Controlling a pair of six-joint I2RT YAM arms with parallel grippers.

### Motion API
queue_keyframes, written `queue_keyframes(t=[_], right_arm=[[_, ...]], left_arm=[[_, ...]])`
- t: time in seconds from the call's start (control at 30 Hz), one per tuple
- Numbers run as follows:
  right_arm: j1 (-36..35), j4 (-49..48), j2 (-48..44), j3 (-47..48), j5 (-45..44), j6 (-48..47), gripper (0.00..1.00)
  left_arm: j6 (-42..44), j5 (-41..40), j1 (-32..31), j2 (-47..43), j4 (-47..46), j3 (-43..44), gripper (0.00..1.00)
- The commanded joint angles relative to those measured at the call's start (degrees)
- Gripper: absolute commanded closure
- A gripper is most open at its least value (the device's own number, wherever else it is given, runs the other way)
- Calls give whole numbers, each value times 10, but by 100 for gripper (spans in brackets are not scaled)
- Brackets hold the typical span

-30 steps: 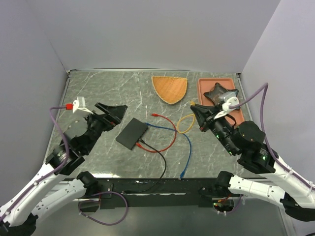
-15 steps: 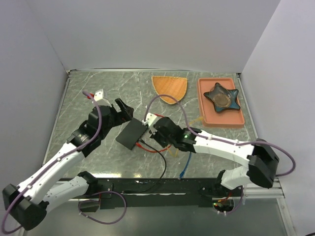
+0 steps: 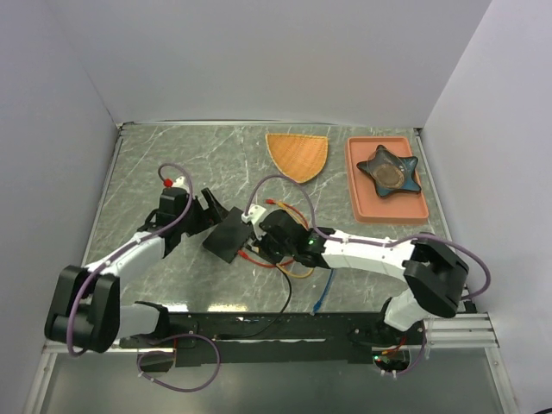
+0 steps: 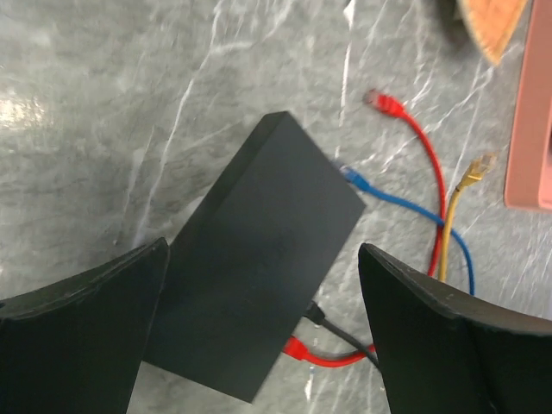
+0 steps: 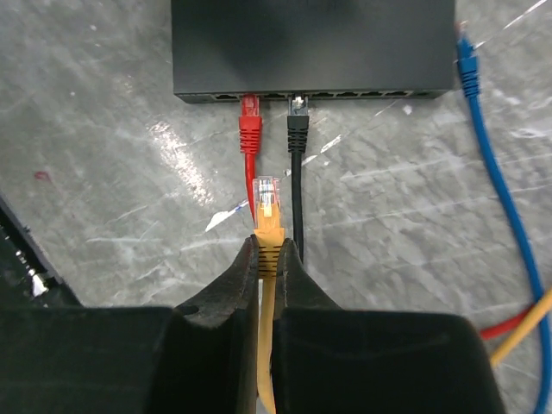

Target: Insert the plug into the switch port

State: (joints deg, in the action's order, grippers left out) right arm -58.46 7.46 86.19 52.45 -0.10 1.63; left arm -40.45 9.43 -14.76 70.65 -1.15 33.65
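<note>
The flat black switch box [image 3: 231, 235] lies left of the table's middle. Its row of ports [image 5: 345, 93] faces my right gripper; a red plug [image 5: 249, 112] and a black plug [image 5: 297, 116] sit in two sockets. My right gripper [image 5: 269, 246] is shut on a yellow plug [image 5: 267, 200], which points at the port edge a short way off, between the red and black cables. In the top view the right gripper [image 3: 261, 244] is at the box's near right edge. My left gripper [image 4: 263, 252] is open and straddles the box [image 4: 259, 285] from the far left [image 3: 211, 207].
A blue cable [image 3: 330, 267] runs from the box's corner [image 5: 466, 52] toward the near edge. A loose red plug [image 4: 384, 102] and a second yellow plug [image 4: 479, 168] lie beyond the box. An orange wedge dish [image 3: 297, 155] and a salmon tray [image 3: 355, 207] holding a dark star dish [image 3: 388, 170] stand at the back.
My right arm swung left from beside the tray to the box's port edge, holding the yellow plug. My left gripper came down and in over the box's far left side.
</note>
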Motion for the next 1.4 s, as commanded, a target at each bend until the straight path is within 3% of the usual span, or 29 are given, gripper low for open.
queue_keyframes(t=[0.0, 0.23, 0.53, 0.77, 1.03, 1.37], right_arm=[[7, -67, 23, 8, 2, 18, 100], [19, -111, 78, 3, -53, 22, 100], [26, -96, 143, 47, -103, 35, 100], [28, -104, 160, 57, -109, 40, 100], [28, -116, 166, 64, -103, 43, 100], [28, -107, 198, 99, -103, 42, 100]], left_arm=[[10, 75, 16, 33, -104, -17, 2], [10, 84, 23, 73, -128, -26, 1], [16, 60, 24, 92, -117, -19, 3], [24, 61, 24, 120, -113, -11, 12], [30, 71, 24, 145, -110, -2, 31], [29, 78, 24, 164, -103, 10, 35]])
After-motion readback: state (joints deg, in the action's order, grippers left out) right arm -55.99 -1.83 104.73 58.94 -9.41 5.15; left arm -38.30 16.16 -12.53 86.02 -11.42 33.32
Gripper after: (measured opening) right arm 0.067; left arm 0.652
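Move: The free port on the switch's right-hand face lies about 8 cm ahead, 4 cm left and 7 cm below the right hand, which already holds the yellow plug. From that hand, the plugged black plug is 4 cm ahead and 4 cm left, the red one 2 cm ahead and 6 cm left, the loose blue plug 13 cm ahead and 2 cm left. The switch's middle is some 7 cm below the left hand, 1 cm back and 1 cm right. The right hand keeps its pinch on the yellow plug and carries it forward about 6 cm while sinking about as much, turning some 10 degrees clockwise, then eases slightly left to bring the clear tip close to the switch's port face, on the forward side of the black plug. Meanwhile the wide-open left hand sinks some 5.5 cm onto the switch and closes its fingers by about a third, one beside the switch's left side and the other over or past its top; whether they grip can't be seen. ##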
